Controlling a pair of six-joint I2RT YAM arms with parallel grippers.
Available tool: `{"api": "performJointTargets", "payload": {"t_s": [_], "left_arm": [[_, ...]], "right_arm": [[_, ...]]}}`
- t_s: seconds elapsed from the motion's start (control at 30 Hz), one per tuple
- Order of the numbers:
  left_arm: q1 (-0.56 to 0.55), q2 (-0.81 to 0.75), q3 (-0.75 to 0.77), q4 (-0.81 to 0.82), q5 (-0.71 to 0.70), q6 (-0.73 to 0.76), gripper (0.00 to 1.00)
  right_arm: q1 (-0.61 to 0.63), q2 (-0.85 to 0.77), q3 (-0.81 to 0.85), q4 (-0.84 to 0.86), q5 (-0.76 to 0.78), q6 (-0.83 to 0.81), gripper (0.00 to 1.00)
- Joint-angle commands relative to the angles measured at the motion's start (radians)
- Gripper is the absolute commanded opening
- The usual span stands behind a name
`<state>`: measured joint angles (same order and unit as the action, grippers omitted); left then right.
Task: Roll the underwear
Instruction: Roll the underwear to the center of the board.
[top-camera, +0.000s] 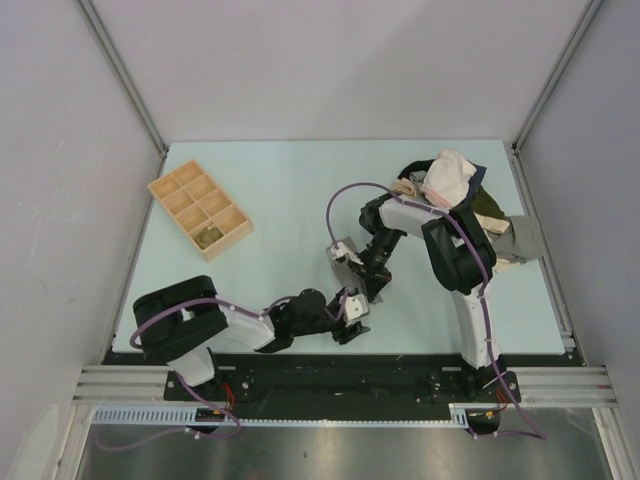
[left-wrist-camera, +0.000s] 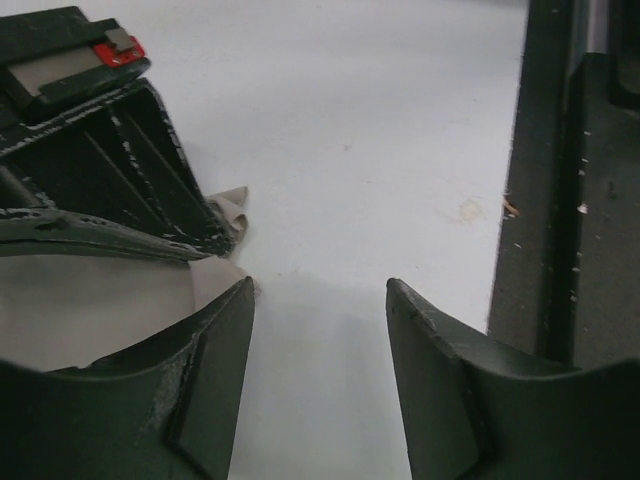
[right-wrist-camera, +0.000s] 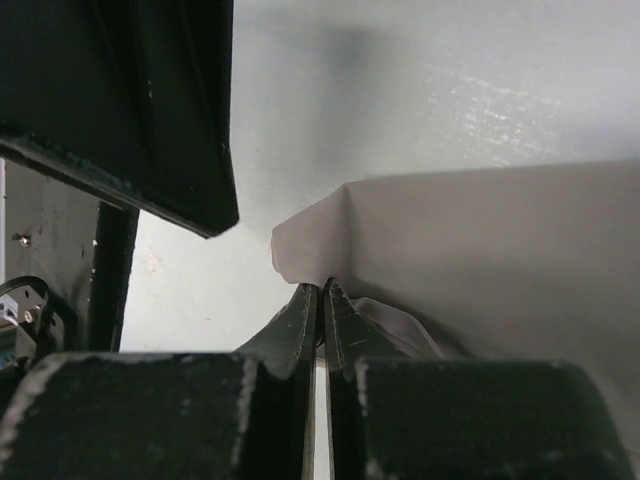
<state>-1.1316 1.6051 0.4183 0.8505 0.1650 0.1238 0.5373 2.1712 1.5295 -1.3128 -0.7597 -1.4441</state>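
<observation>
The underwear is a plain taupe-grey cloth; one corner is folded up and pinched between the fingertips of my right gripper, which is shut on its edge. From above the cloth shows as a small grey patch mid-table, beside the right gripper. My left gripper stands open just above the bare table with nothing between its fingers. Its left finger is at the edge of the cloth. In the top view the left gripper sits just in front of the right one.
A wooden compartment tray lies at the back left with a small olive item in one cell. A pile of garments sits at the back right: a pale pink-white one, a dark one and a grey one. The black front rail is close to the left gripper.
</observation>
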Motion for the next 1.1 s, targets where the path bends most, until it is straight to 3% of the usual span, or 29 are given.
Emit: {"api": "performJointTargets", "payload": {"t_s": [0.0,0.4,0.73,1.07], "left_arm": [[-0.008,0.033,0.057,0.019,-0.117,0.019,0.60],[-0.008,0.124,0.135,-0.047,-0.199,0.068,0.65],[-0.008,0.202,0.201,-0.119,-0.259,0.068,0.47],[-0.008,0.240,0.211,-0.157,-0.297,0.071,0.39]], "right_arm": [[0.000,0.019,0.034,-0.089,-0.036,0.030,0.00],[-0.013,0.044,0.066,-0.143,-0.039,0.013,0.00],[-0.026,0.042,0.066,-0.163,-0.041,-0.006,0.00],[-0.033,0.041,0.069,-0.180,-0.047,-0.021,0.00]]}}
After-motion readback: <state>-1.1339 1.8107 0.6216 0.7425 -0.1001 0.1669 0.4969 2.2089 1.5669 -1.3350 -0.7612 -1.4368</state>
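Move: The underwear's near corner, already pinched in the shut right fingertips, is what the left hand goes for: about 7 cm ahead of the left hand, 2 cm to its right and 4 cm below it. The right fingertips are just above that corner. The spread part of the underwear has its middle some 16 cm ahead of the left hand and 5 cm left. From the right hand, that spread part lies roughly 9 cm ahead and 7 cm left, at table height. While the right fingers keep their pinch on the underwear's near corner, barely shifting, the left fingers come in around the cloth beside them. The left hand goes about 6 cm forward and sinks some 3 cm, swinging roughly 15 degrees counter-clockwise and dipping its fingertips, while its gap narrows partway without shutting. ##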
